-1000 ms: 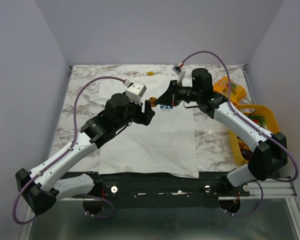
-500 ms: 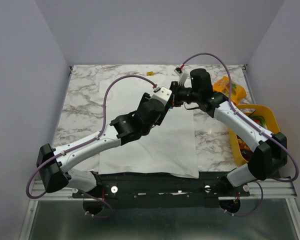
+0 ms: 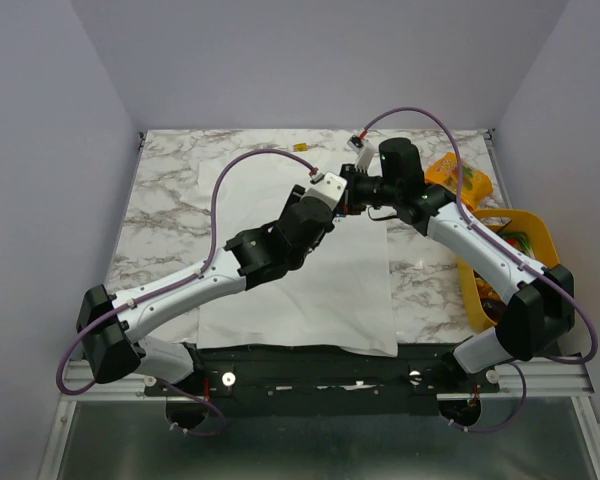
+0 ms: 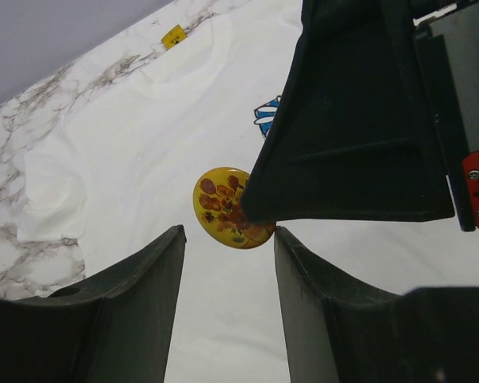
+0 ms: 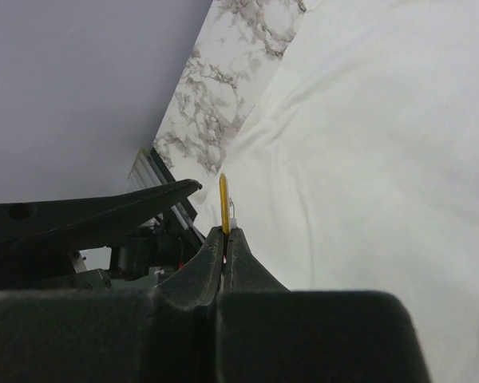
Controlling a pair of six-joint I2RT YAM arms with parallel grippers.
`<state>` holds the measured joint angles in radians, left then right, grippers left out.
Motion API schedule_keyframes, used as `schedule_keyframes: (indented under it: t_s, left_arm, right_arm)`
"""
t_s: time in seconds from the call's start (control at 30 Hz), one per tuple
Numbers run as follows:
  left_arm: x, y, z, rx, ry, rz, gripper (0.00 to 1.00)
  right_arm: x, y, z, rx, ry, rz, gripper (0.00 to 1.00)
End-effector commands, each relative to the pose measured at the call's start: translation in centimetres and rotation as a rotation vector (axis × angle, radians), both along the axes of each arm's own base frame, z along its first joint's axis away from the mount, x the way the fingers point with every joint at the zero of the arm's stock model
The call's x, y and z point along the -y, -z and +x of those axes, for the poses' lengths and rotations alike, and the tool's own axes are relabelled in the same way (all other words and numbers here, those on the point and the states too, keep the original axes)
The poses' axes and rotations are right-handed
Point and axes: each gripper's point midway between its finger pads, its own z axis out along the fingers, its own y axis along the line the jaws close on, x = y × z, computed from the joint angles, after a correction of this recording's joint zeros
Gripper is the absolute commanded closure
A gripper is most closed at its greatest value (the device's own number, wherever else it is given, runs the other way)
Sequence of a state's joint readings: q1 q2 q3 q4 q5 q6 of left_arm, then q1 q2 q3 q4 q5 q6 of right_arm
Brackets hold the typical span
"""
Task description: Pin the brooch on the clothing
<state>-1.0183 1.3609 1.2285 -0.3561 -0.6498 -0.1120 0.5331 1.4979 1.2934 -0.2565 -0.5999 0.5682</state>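
The brooch (image 4: 222, 206) is a small round yellow badge with orange flowers. It hangs above the clothing (image 3: 310, 285), a white T-shirt spread flat on the table. My right gripper (image 5: 226, 233) is shut on the brooch (image 5: 223, 199), which stands edge-on between its tips, and its black finger (image 4: 343, 144) covers the badge's right edge. My left gripper (image 4: 229, 234) is open, its tips just short of the brooch with nothing between them. The shirt's blue emblem (image 4: 267, 116) shows partly behind the right finger. In the top view both wrists meet over the shirt's chest (image 3: 340, 195).
A small yellow tag (image 3: 300, 148) lies on the marble beyond the collar. At the right stand an orange snack packet (image 3: 460, 178) and a yellow basket (image 3: 528, 222) holding items. Purple cables arch over both arms.
My left arm has turned, its fingers still close to the right gripper over the chest. The right arm has stayed put, still holding the brooch.
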Motion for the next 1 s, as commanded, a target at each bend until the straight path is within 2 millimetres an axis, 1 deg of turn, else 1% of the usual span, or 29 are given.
schedule_keyframes:
  t_s: [0.0,0.03,0.13,0.2,0.23,0.3,0.4,0.43,0.47,0.6,0.67,0.7,0.73,0.77,0.8,0.83,0.87,0.9,0.93,0.97]
  left_arm:
    - [1.1,-1.1,0.5,0.033,0.006,-0.040,0.46]
    - [1.2,-1.0,0.5,0.033,0.007,-0.043,0.50]
    - [1.4,-0.8,0.6,0.035,0.005,-0.048,0.55]
    - [1.3,-0.5,0.9,0.038,-0.014,-0.044,0.62]
    - [1.2,-0.4,1.0,0.037,-0.022,-0.043,0.67]
    - [1.1,-0.2,1.2,0.036,-0.034,-0.043,0.75]
    - [0.8,-0.2,1.5,0.039,-0.051,-0.046,0.90]
    - [0.6,-0.1,1.7,0.039,-0.057,-0.049,0.98]
    - [0.6,-0.2,1.7,0.043,-0.059,-0.052,1.00]
    - [0.0,-0.6,1.8,0.049,-0.070,-0.073,1.00]
    - [-0.3,-0.4,1.9,0.039,-0.066,-0.095,1.00]
    - [-0.7,-0.8,1.7,0.043,-0.063,-0.118,1.00]
    - [-0.9,-0.4,1.6,0.035,-0.064,-0.134,1.00]
    - [-0.9,-0.6,1.5,0.033,-0.048,-0.156,1.00]
    - [-1.3,-1.2,1.4,0.038,-0.047,-0.185,1.00]
    - [-1.6,-0.8,1.2,0.031,-0.044,-0.192,1.00]
    - [-1.7,-1.0,1.1,0.029,-0.037,-0.219,1.00]
    - [-2.3,-1.5,0.9,0.037,-0.040,-0.243,1.00]
    - [-2.6,-1.1,0.7,0.030,-0.041,-0.245,1.00]
    - [-2.8,-1.2,0.6,0.031,-0.041,-0.262,1.00]
  right_arm:
    - [-0.8,-0.7,-0.6,-0.013,-0.039,0.018,0.99]
    - [-0.9,-0.7,-0.6,-0.014,-0.042,0.021,0.99]
    - [-0.9,-0.7,-0.9,-0.020,-0.056,0.028,0.99]
    - [-1.0,-0.9,-1.1,-0.014,-0.062,0.034,0.98]
    - [-1.0,-1.0,-1.1,-0.013,-0.059,0.036,0.98]
    - [-1.0,-1.2,-1.3,-0.011,-0.064,0.042,0.98]
    - [-1.0,-1.5,-1.6,-0.010,-0.077,0.052,0.98]
    - [-1.0,-1.5,-1.6,-0.009,-0.077,0.053,0.98]
    - [-0.9,-1.5,-1.7,-0.007,-0.077,0.054,0.97]
    - [-1.1,-2.2,-2.1,0.007,-0.105,0.079,0.93]
    - [-1.2,-2.4,-2.2,0.015,-0.112,0.087,0.83]
    - [-1.2,-2.5,-2.2,0.022,-0.111,0.091,0.77]
    - [-1.2,-2.7,-2.2,0.026,-0.110,0.094,0.64]
    - [-1.1,-2.8,-2.2,0.032,-0.109,0.094,0.62]
    - [-1.1,-3.0,-2.1,0.040,-0.103,0.095,0.55]
    - [-1.1,-3.1,-2.0,0.045,-0.102,0.097,0.48]
    - [-1.1,-3.4,-2.1,0.052,-0.104,0.100,0.48]
    - [-1.0,-3.5,-2.1,0.058,-0.103,0.102,0.47]
    - [-1.0,-3.6,-2.1,0.060,-0.101,0.101,0.43]
    - [-0.9,-3.7,-2.2,0.068,-0.102,0.102,0.42]
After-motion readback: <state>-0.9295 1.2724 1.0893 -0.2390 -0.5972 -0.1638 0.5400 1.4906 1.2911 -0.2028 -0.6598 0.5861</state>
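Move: About 2 cm ahead and 2 cm to the right of the left hand point, slightly lower, the brooch sticks out between that hand's open fingers, still held by the right fingertips, roughly 2 cm left and 1 cm ahead of the right hand point. The shirt's daisy print lies some 19 cm ahead, 8 cm right and 22 cm below the left hand; a yellow block beyond the collar lies about 41 cm ahead, straight out and equally low. Easing about 1 cm to the right, the left hand shuts its fingers fully and pinches the brooch's edge while the right hand holds it almost still. The right fingers then open to just over half and let go, that hand rising about 1.5 cm and drawing slightly back, as the left carries the brooch some 4 cm left, away from them, rolling slightly. ##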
